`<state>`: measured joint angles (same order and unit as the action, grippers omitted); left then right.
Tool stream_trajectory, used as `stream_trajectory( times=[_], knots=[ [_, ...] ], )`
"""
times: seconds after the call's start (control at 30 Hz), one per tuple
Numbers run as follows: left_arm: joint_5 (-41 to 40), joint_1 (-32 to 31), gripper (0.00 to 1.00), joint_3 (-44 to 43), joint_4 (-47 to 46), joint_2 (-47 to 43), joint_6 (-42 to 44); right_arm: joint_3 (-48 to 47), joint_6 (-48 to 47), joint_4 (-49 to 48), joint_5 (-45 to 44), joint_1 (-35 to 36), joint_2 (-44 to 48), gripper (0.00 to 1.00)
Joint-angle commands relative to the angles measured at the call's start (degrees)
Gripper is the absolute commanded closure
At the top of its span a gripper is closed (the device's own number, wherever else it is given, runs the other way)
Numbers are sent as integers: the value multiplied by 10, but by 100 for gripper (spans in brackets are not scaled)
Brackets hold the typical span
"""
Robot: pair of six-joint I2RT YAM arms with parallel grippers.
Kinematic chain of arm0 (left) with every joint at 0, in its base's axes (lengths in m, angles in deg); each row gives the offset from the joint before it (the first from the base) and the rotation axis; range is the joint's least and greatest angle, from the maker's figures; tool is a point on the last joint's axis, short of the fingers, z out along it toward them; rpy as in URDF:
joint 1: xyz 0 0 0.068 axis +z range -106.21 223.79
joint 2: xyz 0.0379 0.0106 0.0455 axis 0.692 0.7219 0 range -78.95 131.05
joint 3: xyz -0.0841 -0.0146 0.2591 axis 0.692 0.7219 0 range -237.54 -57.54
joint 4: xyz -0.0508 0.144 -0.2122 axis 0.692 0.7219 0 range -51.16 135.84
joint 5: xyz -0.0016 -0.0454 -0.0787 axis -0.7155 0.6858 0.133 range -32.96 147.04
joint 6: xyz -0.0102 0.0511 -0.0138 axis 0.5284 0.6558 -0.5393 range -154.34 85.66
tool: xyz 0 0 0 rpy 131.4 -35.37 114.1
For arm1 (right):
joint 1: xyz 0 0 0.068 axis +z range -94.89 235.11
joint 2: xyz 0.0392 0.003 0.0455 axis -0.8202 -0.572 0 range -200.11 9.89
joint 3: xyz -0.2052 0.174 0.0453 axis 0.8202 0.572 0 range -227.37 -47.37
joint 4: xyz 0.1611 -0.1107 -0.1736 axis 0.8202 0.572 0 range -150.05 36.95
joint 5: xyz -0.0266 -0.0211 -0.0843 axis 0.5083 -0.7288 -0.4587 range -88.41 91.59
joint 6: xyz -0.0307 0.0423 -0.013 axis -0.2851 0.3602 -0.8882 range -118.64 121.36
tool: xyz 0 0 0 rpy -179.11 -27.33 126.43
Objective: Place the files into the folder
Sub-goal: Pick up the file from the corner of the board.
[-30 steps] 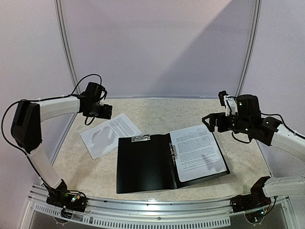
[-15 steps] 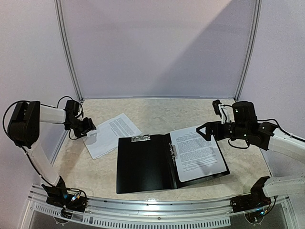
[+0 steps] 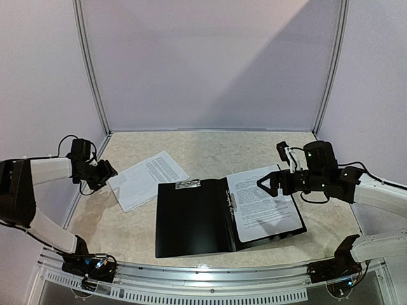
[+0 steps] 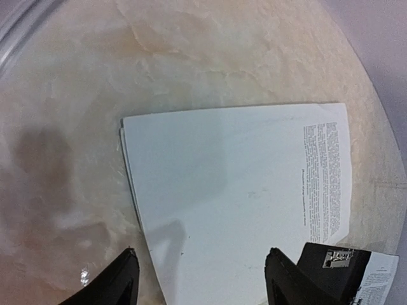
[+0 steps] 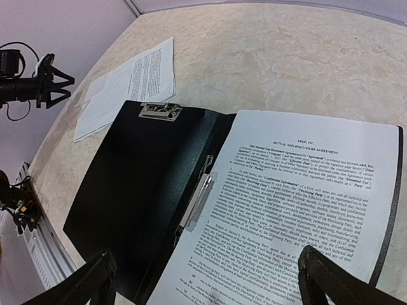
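The black folder point(image 3: 191, 216) lies open in the middle of the table, with a metal clip point(image 5: 197, 200) along its fold. A printed sheet point(image 3: 264, 203) rests on its right half. More of the files point(image 3: 147, 178), a thin white stack, lie loose on the table to its left. My left gripper point(image 3: 108, 170) hovers low at the stack's left edge, open, with the sheets point(image 4: 235, 203) below and ahead of its fingers and nothing held. My right gripper point(image 3: 264, 184) hangs open above the folder's printed sheet point(image 5: 299, 203), holding nothing.
The marbled tabletop point(image 3: 210, 149) is walled at the back and both sides. A metal rail point(image 3: 191, 279) runs along the near edge by the arm bases. A small metal clip sits at the top of the folder's left half.
My left arm has swung down and left, from above the loose sheets to their left edge, its jaws narrowing slightly. My right gripper has moved left and down over the folder's page.
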<state>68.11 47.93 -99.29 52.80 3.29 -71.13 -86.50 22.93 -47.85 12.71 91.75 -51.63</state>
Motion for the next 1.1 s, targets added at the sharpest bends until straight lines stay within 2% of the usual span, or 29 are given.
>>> stream_trajectory(
  times=[0.0,0.2,0.3,0.63,0.77,0.9,1.07],
  knots=[
    [-30,-11,32,28,70,-60,-11,-2,-1,-8,16,3,-11,1],
    [7,-25,35,91,58,-78,-14,-14,-2,-13,38,5,-40,1],
    [19,-35,41,109,40,-70,-10,-16,-2,-14,40,7,-48,1],
    [24,-67,43,110,-2,-8,-6,-20,1,-8,48,8,-64,1],
    [34,-75,47,101,-5,0,-6,-33,-1,5,60,9,-74,1],
    [48,-78,56,86,3,-4,-5,-34,-3,6,59,9,-78,1],
    [17,-86,59,56,39,-26,12,-32,3,1,65,12,-82,1]
  ],
)
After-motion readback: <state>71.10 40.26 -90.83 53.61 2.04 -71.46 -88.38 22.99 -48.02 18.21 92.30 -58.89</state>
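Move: The files' near corner, the one pointing back towards the robot, lies about 10 cm back, 6 cm to the right and 6 cm below the left hand. From that hand, the stack's left corner is some 3 cm ahead and 4 cm left, its middle about 2 cm ahead and 12 cm right. The open folder's empty left cover lies about 13 cm back and 33 cm right. From the right hand, the near corner is roughly 52 cm left, 1 cm back and 17 cm down. Back and down, after a brief small lift, the left hand swings in towards the files' near corner, easing forward a little at the low point and sliding right, some 9 cm away in all. Its wrist turns slightly clockwise and tips steeper, while the still-open fingers narrow by about a quarter of their range around the corner area. Over the folder's loaded page the open right hand drifts down and left about 3 cm. ##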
